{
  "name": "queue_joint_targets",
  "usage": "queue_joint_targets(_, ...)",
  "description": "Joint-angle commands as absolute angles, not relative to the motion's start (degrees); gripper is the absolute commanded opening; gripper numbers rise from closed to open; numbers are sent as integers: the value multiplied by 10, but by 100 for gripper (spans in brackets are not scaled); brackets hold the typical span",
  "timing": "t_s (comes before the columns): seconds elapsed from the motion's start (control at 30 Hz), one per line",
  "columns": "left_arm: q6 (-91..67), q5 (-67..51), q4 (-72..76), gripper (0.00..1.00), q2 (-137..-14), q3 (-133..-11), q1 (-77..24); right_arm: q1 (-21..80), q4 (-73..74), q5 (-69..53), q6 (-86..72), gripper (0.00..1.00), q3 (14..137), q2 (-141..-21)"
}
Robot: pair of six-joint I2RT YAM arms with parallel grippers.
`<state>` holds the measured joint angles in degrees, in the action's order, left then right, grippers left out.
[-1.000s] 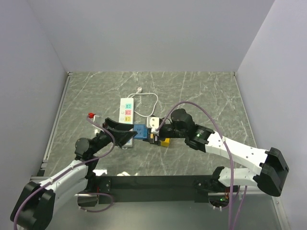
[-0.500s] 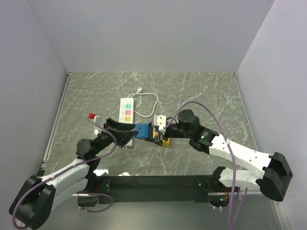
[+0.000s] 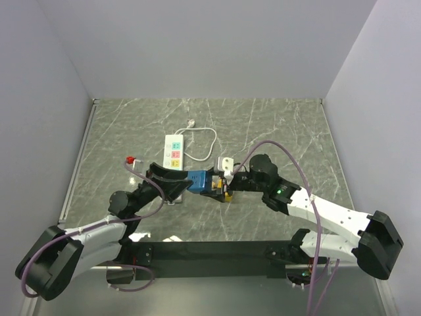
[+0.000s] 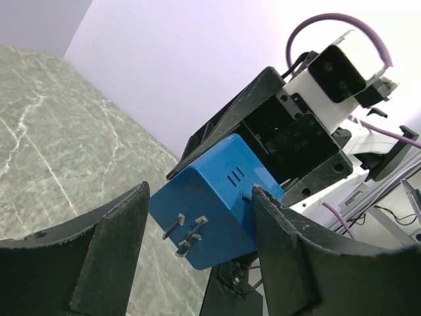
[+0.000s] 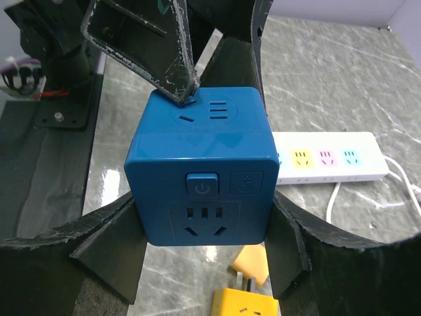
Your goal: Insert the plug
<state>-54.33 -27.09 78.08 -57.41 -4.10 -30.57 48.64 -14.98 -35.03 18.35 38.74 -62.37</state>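
The plug is a blue cube (image 3: 200, 179) with metal prongs facing my left wrist camera (image 4: 217, 197). My right gripper (image 5: 204, 224) is shut on the blue plug (image 5: 200, 171), its pads pressing the two sides, and holds it above the table. My left gripper (image 4: 199, 191) reaches in from the left with its jaws on either side of the plug's prong end. One of its fingers (image 5: 164, 52) touches the plug's top face; a sliver of gap shows at the other. The white power strip (image 3: 173, 151) with coloured sockets lies behind them (image 5: 329, 164).
A yellow plug (image 3: 227, 194) lies on the marble table just under the right gripper (image 5: 247, 309). The strip's white cable (image 3: 205, 135) loops back toward the far wall. A raised rail (image 3: 79, 158) borders the left table edge.
The right gripper has carried the blue plug a little rightward. The left gripper has followed, and its jaws have narrowed around the plug.
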Motion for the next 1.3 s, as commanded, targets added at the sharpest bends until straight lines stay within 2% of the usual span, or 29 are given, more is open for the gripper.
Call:
queue_joint_targets(0.0,-522,-287,772,68,-598,-36,-321,489,-337,-391,142,0,394,-599)
queue_joint_targets(0.1,-512,-276,757,70,-606,-37,-324,489,-321,-383,143,0,402,-599)
queue_joint_targets(0.27,-480,-236,696,91,-592,-38,-325,489,-258,-316,158,0,410,-614)
queue_joint_targets(0.3,-473,-225,674,98,-589,-46,-325,490,-249,-309,163,0,413,-618)
queue_joint_targets(0.33,-469,-222,662,99,-583,-50,-325,491,-237,-295,163,0,413,-627)
queue_joint_targets(0.47,-442,-202,588,99,-563,-76,-325,495,-222,-252,169,0,419,-657)
queue_joint_targets(0.63,-382,-114,414,99,-493,-119,-326,497,-200,-209,184,0,434,-692)
queue_joint_targets(0.8,-366,-85,331,99,-475,-147,-327,497,-187,-177,195,0,454,-717)
queue_joint_targets(1.27,-374,-63,368,99,-450,-141,-345,501,-165,-133,210,0,483,-771)
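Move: My right hand already holds the blue plug about 2 cm to the left of its hand point, prongs facing left. From that hand, the middle of the power strip lies some 13 cm ahead, 12 cm left and 19 cm below; the yellow adapter is about 4 cm ahead, 8 cm right and the small cream plug 6 cm ahead, 2 cm right, both nearly as low. For my left hand, the blue plug sits 4 cm right, 2 cm ahead and a touch higher, at its fingertips. I spread my left fingers wide so their tips come free of the blue plug, while my right hand keeps its grip and carries it about 8 cm forward and 6 cm down towards the power strip, swinging clockwise some 20 degrees with its fingertips dipping. My left hand, opened, travels alongside, roughly 5 cm forward and 5 down, turning counter-clockwise and tipping its fingers downward. ##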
